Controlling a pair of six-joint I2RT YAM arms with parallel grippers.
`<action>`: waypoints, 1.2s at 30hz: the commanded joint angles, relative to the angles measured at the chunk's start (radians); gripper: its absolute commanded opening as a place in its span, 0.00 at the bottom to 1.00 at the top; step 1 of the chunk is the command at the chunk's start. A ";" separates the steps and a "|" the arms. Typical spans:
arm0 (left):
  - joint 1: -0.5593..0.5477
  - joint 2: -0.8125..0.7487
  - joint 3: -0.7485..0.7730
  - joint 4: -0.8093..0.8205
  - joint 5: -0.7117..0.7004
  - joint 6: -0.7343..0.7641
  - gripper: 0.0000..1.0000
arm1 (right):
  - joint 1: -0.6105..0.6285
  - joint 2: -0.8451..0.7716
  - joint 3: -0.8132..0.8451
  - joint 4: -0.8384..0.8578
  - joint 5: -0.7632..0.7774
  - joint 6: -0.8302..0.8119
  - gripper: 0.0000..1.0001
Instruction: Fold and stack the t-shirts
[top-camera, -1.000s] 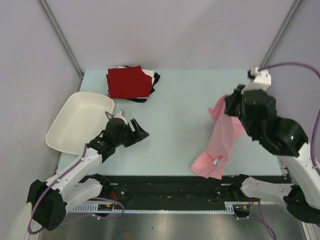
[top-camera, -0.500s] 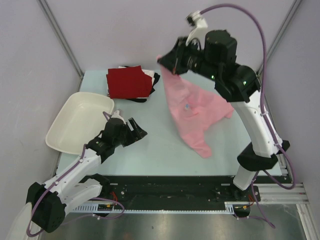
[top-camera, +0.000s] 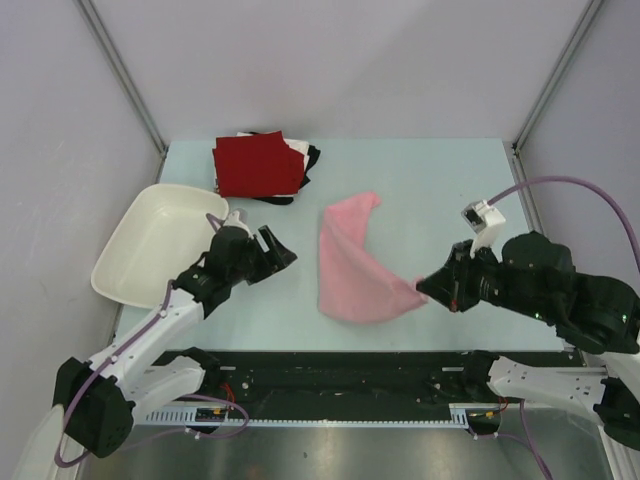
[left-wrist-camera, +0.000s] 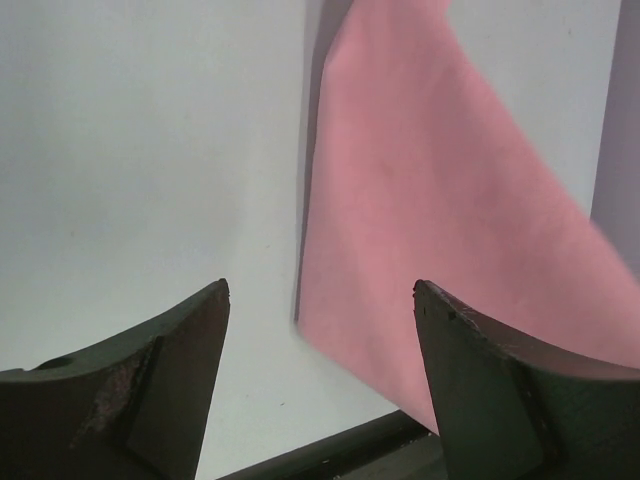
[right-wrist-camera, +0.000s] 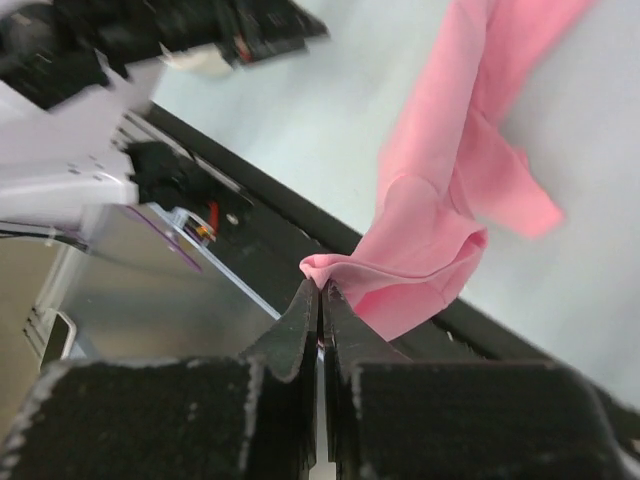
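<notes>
The light pink t-shirt (top-camera: 352, 265) lies stretched across the middle of the table, one corner pulled toward the near right. My right gripper (top-camera: 425, 287) is shut on that corner; the right wrist view shows the pink cloth (right-wrist-camera: 440, 230) pinched at the fingertips (right-wrist-camera: 320, 285). My left gripper (top-camera: 278, 256) hovers open to the left of the shirt, nothing between its fingers; the shirt (left-wrist-camera: 440, 210) fills the right of its wrist view. A folded dark red t-shirt (top-camera: 256, 165) tops a stack at the back left, with white (top-camera: 298, 148) and black (top-camera: 312, 157) cloth showing under it.
A white plastic tub (top-camera: 158, 243) overhangs the table's left edge beside the left arm. A black rail (top-camera: 350, 368) runs along the near edge. Metal frame posts (top-camera: 120, 75) stand at the back corners.
The right arm swung the pink shirt up and over the table's middle, then came down to the near right, still holding the shirt's corner in the air. The left arm barely moved.
</notes>
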 joint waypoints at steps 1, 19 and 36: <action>-0.008 0.071 0.103 0.084 0.023 0.020 0.80 | 0.022 -0.079 -0.154 -0.130 0.078 0.136 0.00; -0.159 1.205 1.379 -0.332 0.116 0.290 0.79 | 0.184 -0.144 -0.468 -0.064 0.073 0.188 0.00; -0.177 1.549 1.575 -0.488 0.036 0.340 0.77 | 0.209 -0.161 -0.475 -0.009 0.107 0.170 0.00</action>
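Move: The pink t-shirt's far end lies on the table about 20 cm ahead of the open left hand, 20 cm to its right and 12 cm below. From that hand the folded stack is some 35 cm ahead and 9 cm left, the white basin about 10 cm ahead and 33 cm left. The right hand still holds the near end in the air; from it the far end is about 34 cm ahead, 10 cm left and 36 cm below. Down and slightly back, the right hand lowers the pinched near end of the t-shirt by about 15 cm towards the table's near edge, its shut fingers tipping more downward, then nearly stops. Meanwhile the left hand swings forward and right in an arc, some 20 cm each way, rising first and then dropping low over the shirt's far end, wide open, turned clockwise and tipped steeper, its fingers astride the cloth's right edge. ##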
